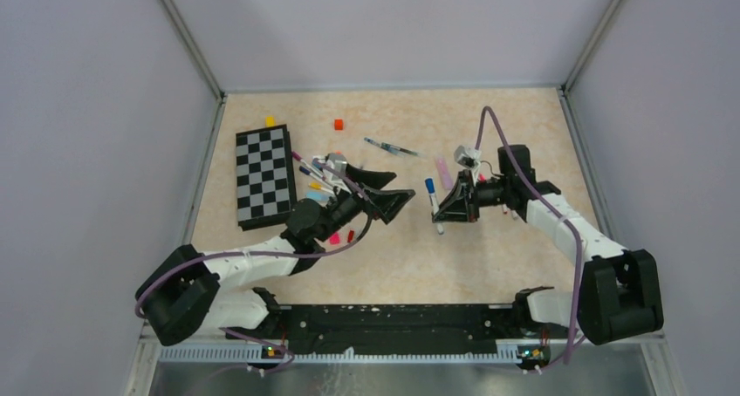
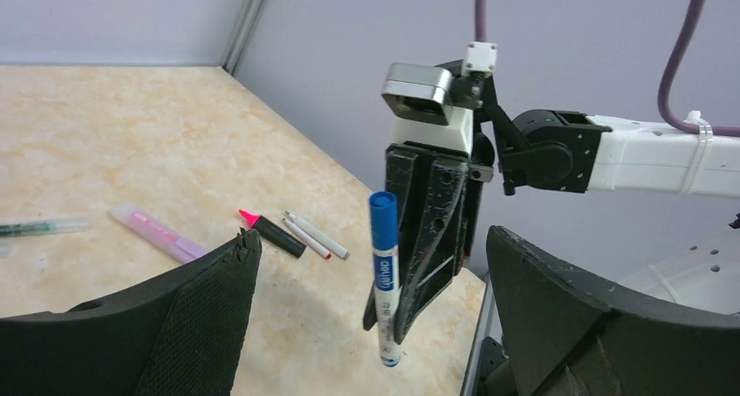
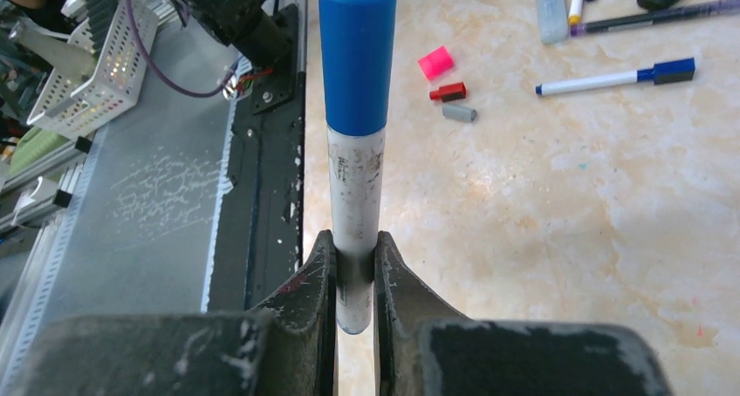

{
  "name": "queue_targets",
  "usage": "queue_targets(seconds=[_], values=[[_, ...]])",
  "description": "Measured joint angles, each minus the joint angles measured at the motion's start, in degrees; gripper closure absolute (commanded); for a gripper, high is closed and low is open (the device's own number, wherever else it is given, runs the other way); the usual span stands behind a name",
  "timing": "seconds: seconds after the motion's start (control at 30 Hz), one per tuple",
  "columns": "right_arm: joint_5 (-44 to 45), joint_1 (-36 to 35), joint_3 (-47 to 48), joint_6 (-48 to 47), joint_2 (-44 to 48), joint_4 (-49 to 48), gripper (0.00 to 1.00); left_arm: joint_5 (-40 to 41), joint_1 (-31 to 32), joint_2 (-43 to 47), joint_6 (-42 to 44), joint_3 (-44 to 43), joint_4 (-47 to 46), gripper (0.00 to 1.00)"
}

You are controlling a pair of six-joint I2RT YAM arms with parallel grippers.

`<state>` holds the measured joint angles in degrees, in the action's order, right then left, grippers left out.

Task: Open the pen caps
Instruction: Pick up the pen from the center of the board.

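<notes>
My right gripper is shut on the lower white barrel of a pen, held upright above the table with its blue pen cap on top. From overhead, this pen hangs at the right gripper near the table's middle. My left gripper stands wide open just to its left, touching nothing. In the left wrist view the capped pen shows between the left fingers, further off. Loose pen caps, pink, red and grey, lie on the table.
A black-and-white checkerboard lies at the left, with a cluster of pens beside it. A yellow cube and a red cube sit at the back. A pink highlighter and more pens lie behind the right arm.
</notes>
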<state>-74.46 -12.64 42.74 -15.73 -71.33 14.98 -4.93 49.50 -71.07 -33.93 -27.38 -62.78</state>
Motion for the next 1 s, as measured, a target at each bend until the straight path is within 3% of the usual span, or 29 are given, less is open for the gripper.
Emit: queue_targets(seconds=[0.2,0.5,0.67,0.9,1.0], values=[[0.9,0.0,0.6,-8.1,-0.5,8.1,1.00,-8.3,-7.3,0.4,-6.5,1.8,1.5,0.01],[1.3,0.0,1.7,-12.5,-3.2,13.0,1.00,-14.5,-7.7,-3.5,-8.4,-1.8,6.8,0.07],[1.1,0.0,1.7,-13.3,-4.3,14.4,1.00,-15.2,-6.0,-9.1,-8.3,-6.2,7.5,0.16],[1.0,0.0,2.8,-13.9,-4.8,15.4,1.00,-14.2,-3.0,-14.4,-8.3,-9.0,6.6,0.40],[1.0,0.0,2.8,-14.1,-4.9,15.6,1.00,-13.3,-2.5,-15.5,-8.6,-9.2,5.5,0.45]])
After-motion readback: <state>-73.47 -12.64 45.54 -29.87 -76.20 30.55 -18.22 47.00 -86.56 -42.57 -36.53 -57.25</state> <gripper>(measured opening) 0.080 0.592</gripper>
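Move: The pen's blue cap, standing up and slightly leaning forward out of the right fingers, lies about 6 cm to the left hand's right, 3 cm ahead and 3 cm lower. The right fingers' pinch on the white barrel is 4 cm back from the cap and 6 cm below it. On the table, some 27 cm below the left hand, lie a pink highlighter 22 cm ahead and 13 cm right, and a red cap 2 cm ahead and 13 cm left. From the right hand, the blue cap is 4 cm ahead, 1 cm left and 6 cm up. The blue cap is lowered about 2.5 cm and slightly back by the right hand, which keeps its pinch on the barrel and then holds still. The left hand sinks about 6 cm, first easing some 2 cm left, then coming right about 7 cm to the cap, tipping down and turning clockwise roughly 12 degrees each. Its wide-open fingers narrow to a little over half around the cap without shutting. ##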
